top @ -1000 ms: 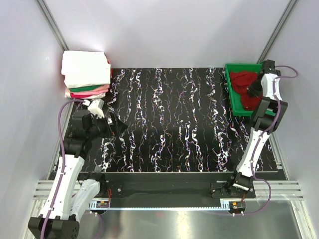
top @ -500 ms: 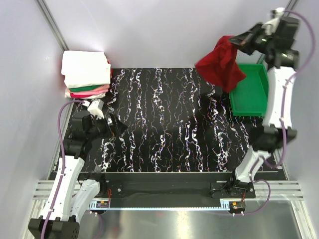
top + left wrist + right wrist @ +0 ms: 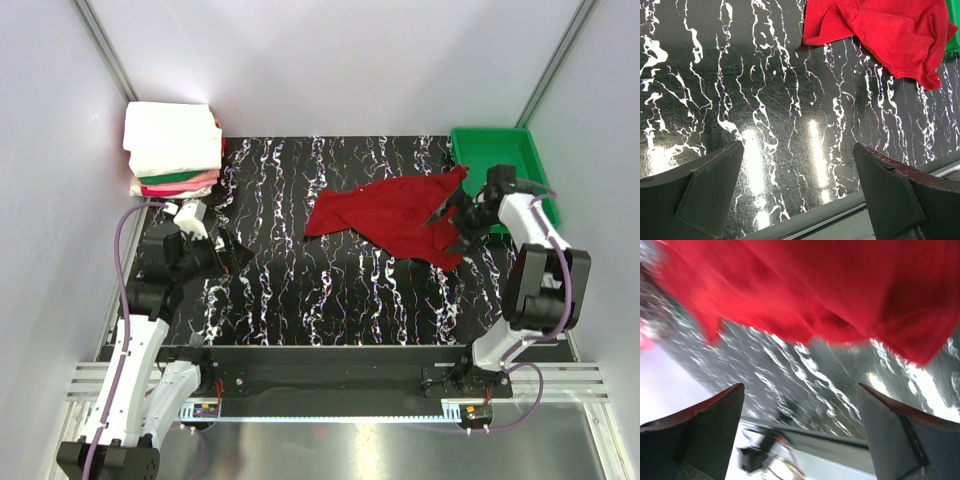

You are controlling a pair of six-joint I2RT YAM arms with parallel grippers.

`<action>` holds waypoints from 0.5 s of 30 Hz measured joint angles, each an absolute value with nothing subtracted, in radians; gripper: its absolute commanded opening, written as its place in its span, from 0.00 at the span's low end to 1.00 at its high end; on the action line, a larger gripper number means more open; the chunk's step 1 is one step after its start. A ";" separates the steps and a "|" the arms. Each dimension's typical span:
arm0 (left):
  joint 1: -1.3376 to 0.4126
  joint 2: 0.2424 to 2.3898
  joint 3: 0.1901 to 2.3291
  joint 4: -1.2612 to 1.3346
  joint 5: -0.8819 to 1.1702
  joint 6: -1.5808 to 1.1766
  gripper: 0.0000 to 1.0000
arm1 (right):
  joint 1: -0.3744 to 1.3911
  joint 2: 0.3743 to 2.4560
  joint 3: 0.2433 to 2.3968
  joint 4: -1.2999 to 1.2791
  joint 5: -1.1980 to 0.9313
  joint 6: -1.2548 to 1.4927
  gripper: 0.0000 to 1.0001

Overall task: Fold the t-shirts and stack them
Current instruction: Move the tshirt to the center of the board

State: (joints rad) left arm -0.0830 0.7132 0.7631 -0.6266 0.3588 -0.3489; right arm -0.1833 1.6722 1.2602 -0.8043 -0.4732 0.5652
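Observation:
A deep red t-shirt (image 3: 385, 215) lies crumpled and spread on the black marbled table (image 3: 330, 290), right of centre. One corner of it reaches the green tray. My right gripper (image 3: 447, 232) hovers at the shirt's right edge, open and holding nothing. In the blurred right wrist view the red t-shirt (image 3: 815, 285) fills the top, beyond the open gripper (image 3: 800, 387). My left gripper (image 3: 238, 252) stands open over the table's left side. Its wrist view has the red t-shirt (image 3: 880, 30) far off at upper right of the open gripper (image 3: 797, 150). Folded t-shirts (image 3: 170, 150) are stacked at the back left.
A green plastic tray (image 3: 505, 160) sits at the back right corner, with nothing showing in it. White walls and metal posts enclose the table. The table's near edge and a metal rail (image 3: 330, 395) run in front of the arm bases.
My right arm lifted the red t-shirt out of the green tray, swung it high, then came down. The shirt now lies on the table and the right gripper has opened. The left arm stayed put.

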 measured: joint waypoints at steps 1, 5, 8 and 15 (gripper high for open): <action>-0.083 0.714 0.763 -0.626 0.359 -0.349 0.99 | -0.158 1.651 1.234 -0.825 -0.447 0.558 1.00; -0.083 0.713 0.763 -0.626 0.358 -0.349 0.99 | -0.058 1.521 1.220 -0.825 -0.366 0.546 1.00; -0.083 0.713 0.763 -0.626 0.356 -0.349 0.99 | 0.043 1.489 1.238 -0.797 -0.318 0.551 0.99; -0.083 0.713 0.763 -0.626 0.353 -0.349 0.99 | 0.307 1.719 1.362 -0.780 -0.170 0.571 1.00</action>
State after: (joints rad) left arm -0.0830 0.7132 0.7628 -0.6262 0.3531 -0.3492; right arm 0.3073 1.7191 1.3621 -0.7803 -0.1696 0.5713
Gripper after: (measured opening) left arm 0.985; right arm 0.993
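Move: The red t-shirt lies spread out below the right hand, its middle about 14 cm to that hand's left, 5 cm farther out and some 8 cm down; its left end is roughly 31 cm to the left and 6 cm ahead. The emptied green tray's middle lies around 19 cm to the hand's right and 18 cm ahead. From the left hand, the shirt's middle is some 44 cm to the right, 17 cm ahead and 17 cm lower. Empty and wide open from the start, the right hand first draws back about 2 cm, then sweeps left over the red t-shirt, away from the green tray and towards the shirt's left end, some 13 cm in all. On the way it rises in a low arc of about 4 cm and sinks back to its starting height, the wrist turning some 20 degrees counter-clockwise and rolling its left side down while the fingers stay open and no grip is taken. ##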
